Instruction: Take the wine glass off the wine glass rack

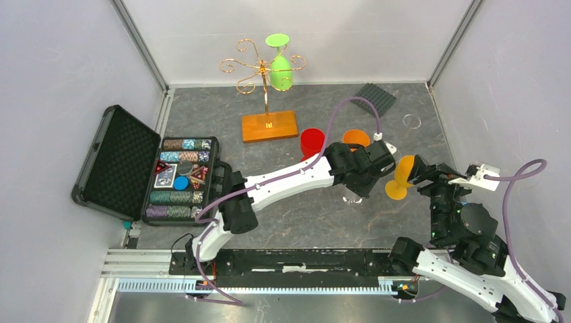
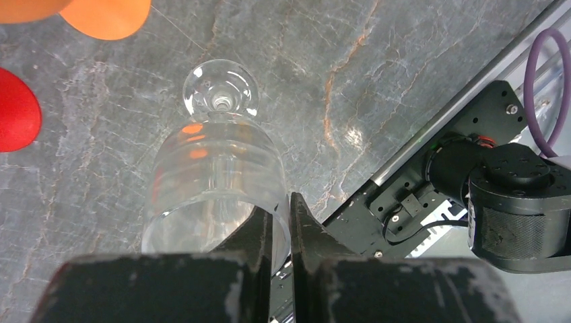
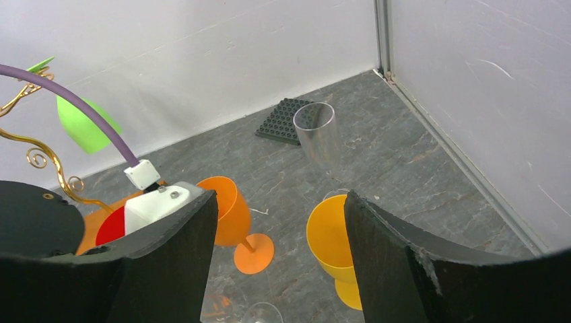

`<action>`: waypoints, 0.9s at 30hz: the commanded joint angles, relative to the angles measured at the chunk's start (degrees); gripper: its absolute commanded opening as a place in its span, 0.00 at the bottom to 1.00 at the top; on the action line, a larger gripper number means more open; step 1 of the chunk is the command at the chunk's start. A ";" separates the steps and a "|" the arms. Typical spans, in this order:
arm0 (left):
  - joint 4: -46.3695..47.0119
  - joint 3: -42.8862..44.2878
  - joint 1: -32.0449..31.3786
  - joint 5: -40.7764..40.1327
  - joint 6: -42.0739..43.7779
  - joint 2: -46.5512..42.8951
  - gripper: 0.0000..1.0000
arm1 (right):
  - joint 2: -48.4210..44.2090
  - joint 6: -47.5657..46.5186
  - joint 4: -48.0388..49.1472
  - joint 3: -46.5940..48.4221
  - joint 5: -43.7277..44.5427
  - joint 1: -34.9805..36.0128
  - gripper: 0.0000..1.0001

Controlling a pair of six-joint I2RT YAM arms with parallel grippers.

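Note:
The gold wine glass rack [image 1: 264, 67] stands on its wooden base [image 1: 269, 126] at the back. A green wine glass [image 1: 281, 67] hangs upside down from one arm; it also shows in the right wrist view as the green wine glass [image 3: 84, 126]. My left gripper [image 2: 288, 202] is shut on the rim of a clear wine glass [image 2: 215, 168], one finger inside the bowl and one outside, its foot [image 2: 220, 99] down on the table. In the top view the left gripper [image 1: 360, 185] is mid-table. My right gripper [image 3: 281, 196] is open beside a yellow glass [image 3: 331, 237].
An orange glass [image 3: 229, 207], a red cup [image 1: 312, 142], a clear tumbler [image 3: 316, 133] and a black studded plate [image 3: 288, 120] stand around the middle and back right. An open poker chip case [image 1: 178, 180] lies at the left. White walls enclose the table.

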 commanded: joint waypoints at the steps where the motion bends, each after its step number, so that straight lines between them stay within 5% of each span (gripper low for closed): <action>1: -0.81 4.94 -0.54 0.91 1.97 0.47 0.10 | -0.66 0.01 -1.11 1.74 0.75 0.27 0.73; 17: 0.86 9.34 0.78 3.69 3.92 -0.85 0.49 | 0.13 2.46 -1.91 1.06 -0.44 0.32 0.73; 27: 3.08 4.99 3.15 4.32 6.33 -11.51 0.61 | 1.01 4.38 -1.73 2.09 -3.32 0.27 0.77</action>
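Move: Gripped at its rim in the left hand, the clear wine glass has its middle about 4 cm ahead, 1 cm to the left and 6 cm below that hand. The orange glass stands about 17 cm ahead and 3 cm left, the yellow one 9 cm ahead and 12 cm right, the red one 18 cm ahead and 15 cm left, all similarly low. From the idle right hand the clear glass lies some 3 cm ahead, 17 cm left and 22 cm below. Letting go of the clear wine glass at its place on the table, the left hand nearly stays put at first, then its fingers part from a pinch on the rim to a bit over half open. As they open, it rises about 6 cm away from the glass, fingers swinging some 10 degrees outward to the right, and comes free of the rim. ##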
